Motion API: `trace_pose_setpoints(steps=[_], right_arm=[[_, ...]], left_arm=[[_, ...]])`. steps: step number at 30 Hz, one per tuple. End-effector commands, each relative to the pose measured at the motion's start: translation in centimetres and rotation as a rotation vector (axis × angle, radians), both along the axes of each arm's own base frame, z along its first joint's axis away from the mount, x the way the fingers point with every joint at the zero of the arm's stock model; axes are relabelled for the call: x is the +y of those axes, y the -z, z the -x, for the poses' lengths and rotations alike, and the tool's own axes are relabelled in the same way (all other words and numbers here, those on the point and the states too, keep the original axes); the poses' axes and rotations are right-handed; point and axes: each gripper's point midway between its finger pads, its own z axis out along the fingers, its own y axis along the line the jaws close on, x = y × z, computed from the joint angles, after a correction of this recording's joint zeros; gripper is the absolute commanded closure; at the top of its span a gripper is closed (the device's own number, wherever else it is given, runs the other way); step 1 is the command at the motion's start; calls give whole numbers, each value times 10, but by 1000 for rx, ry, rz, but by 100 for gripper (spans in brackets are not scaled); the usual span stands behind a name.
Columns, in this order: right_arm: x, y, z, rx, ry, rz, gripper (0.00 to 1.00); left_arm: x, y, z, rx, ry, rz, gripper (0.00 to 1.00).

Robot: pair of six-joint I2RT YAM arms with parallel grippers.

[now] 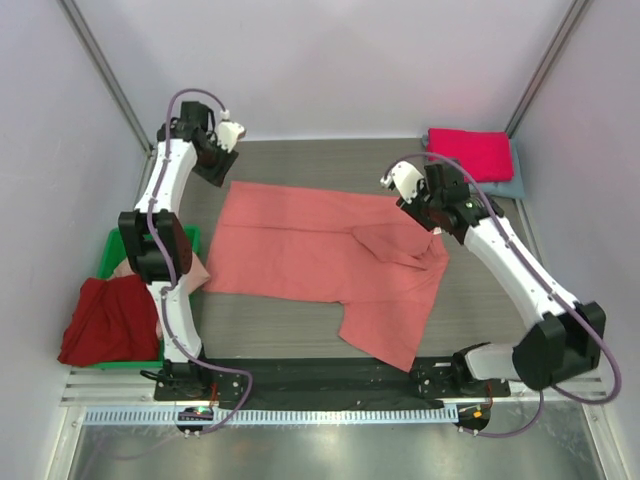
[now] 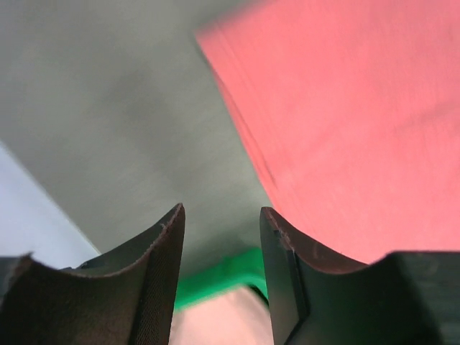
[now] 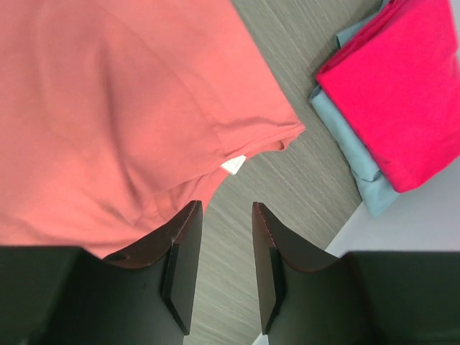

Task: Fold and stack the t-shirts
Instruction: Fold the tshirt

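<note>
A salmon-coral t-shirt (image 1: 320,255) lies spread on the table, one side folded over. Its white neck label (image 3: 233,164) shows in the right wrist view. My left gripper (image 1: 220,162) hovers at the shirt's far left corner. In its own view the left gripper (image 2: 219,212) is open and empty, with the shirt's edge (image 2: 345,129) to its right. My right gripper (image 1: 414,200) is above the shirt's far right edge. Seen from the wrist, the right gripper (image 3: 224,207) is open over bare table beside the cloth (image 3: 129,108). A folded magenta shirt (image 1: 470,150) rests on a grey-blue one (image 1: 512,186) at the far right.
A green bin (image 1: 112,248) stands at the left edge, with a dark red shirt (image 1: 105,320) draped over it and a pale pink one (image 1: 196,270) beside the left arm. Metal frame posts rise at both back corners.
</note>
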Motion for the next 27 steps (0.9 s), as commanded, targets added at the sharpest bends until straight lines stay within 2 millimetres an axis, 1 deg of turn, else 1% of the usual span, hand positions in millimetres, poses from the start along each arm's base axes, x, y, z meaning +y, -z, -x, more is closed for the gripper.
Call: trace_pose_setpoints(steps=[1,2,3,4,5,6,7,8,9,11,12,13,14,15,18,19,20,21,22,24,25,27], right_arm=[[-27,7,-64,-28,128,-33,61],[-33,12,-74,-11,148,-66,62],[-42,8,-90,-18,194,-95,62],[-63,12,-99,-10,252,-101,62],[-71,34,-110,37,280,-96,63],[-81,27,-120,22,301,-103,63],[-94,30,-125,32,330,-102,63],[-93,46,-130,69,333,-101,63],[-104,44,-135,74,344,-127,63],[-113,55,-138,102,365,-149,63],[-113,65,-140,125,365,-158,62],[-115,68,-141,133,370,-159,63],[-118,71,-141,141,379,-163,62],[-118,78,-143,159,382,-170,62],[-116,84,-146,185,379,-209,62],[-114,86,-147,192,374,-221,62],[-112,87,-148,197,372,-241,62],[-112,86,-150,201,369,-258,61],[-108,93,-152,220,359,-278,60],[-106,95,-154,236,358,-302,60],[-104,104,-155,257,357,-310,60],[-106,108,-158,265,371,-316,59]], left_arm=[[-10,7,-13,62,-12,11,54],[-8,21,-24,84,-33,19,55],[-7,28,-25,99,-53,29,55],[-6,33,-31,93,-73,49,53],[-7,42,-33,105,-115,79,52],[-5,44,-37,100,-136,94,50],[-6,47,-39,101,-142,100,48],[-9,47,-41,98,-135,119,47],[-10,54,-42,108,-135,121,46],[-8,60,-51,89,-141,120,42],[-6,71,-55,100,-162,126,41],[-4,74,-58,98,-175,132,40],[-4,72,-65,81,-186,146,39],[-5,79,-67,88,-201,156,37],[-5,86,-71,84,-205,157,36],[-5,87,-72,83,-207,158,36],[10,87,-74,77,-239,164,36],[10,89,-75,77,-244,170,35],[10,91,-76,80,-256,177,35],[10,90,-79,70,-260,189,34],[8,89,-80,67,-267,202,32],[7,88,-84,54,-271,216,30]])
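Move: The left hand, empty, has the shirt's far left corner about 8 cm ahead, 2 cm to its right and 14 cm below; the green bin lies some 24 cm back and 20 cm left. From the right hand, also empty, the far right corner is roughly 17 cm ahead, 14 cm right and 19 cm down. The white tag sits about 9 cm nearer and 3 cm left of that corner; the folded stack is some 11 cm beyond and 5 cm right of it. Forward, outward and down, the right hand swings back to the shirt's far right corner, some 15 cm ahead, 11 cm right and 11 cm lower, turning about 20 degrees clockwise and tipping steeper, fingers staying part open. The left first reaches forward, then drops about 10 cm towards the far left corner, turning counter-clockwise and opening wider. ##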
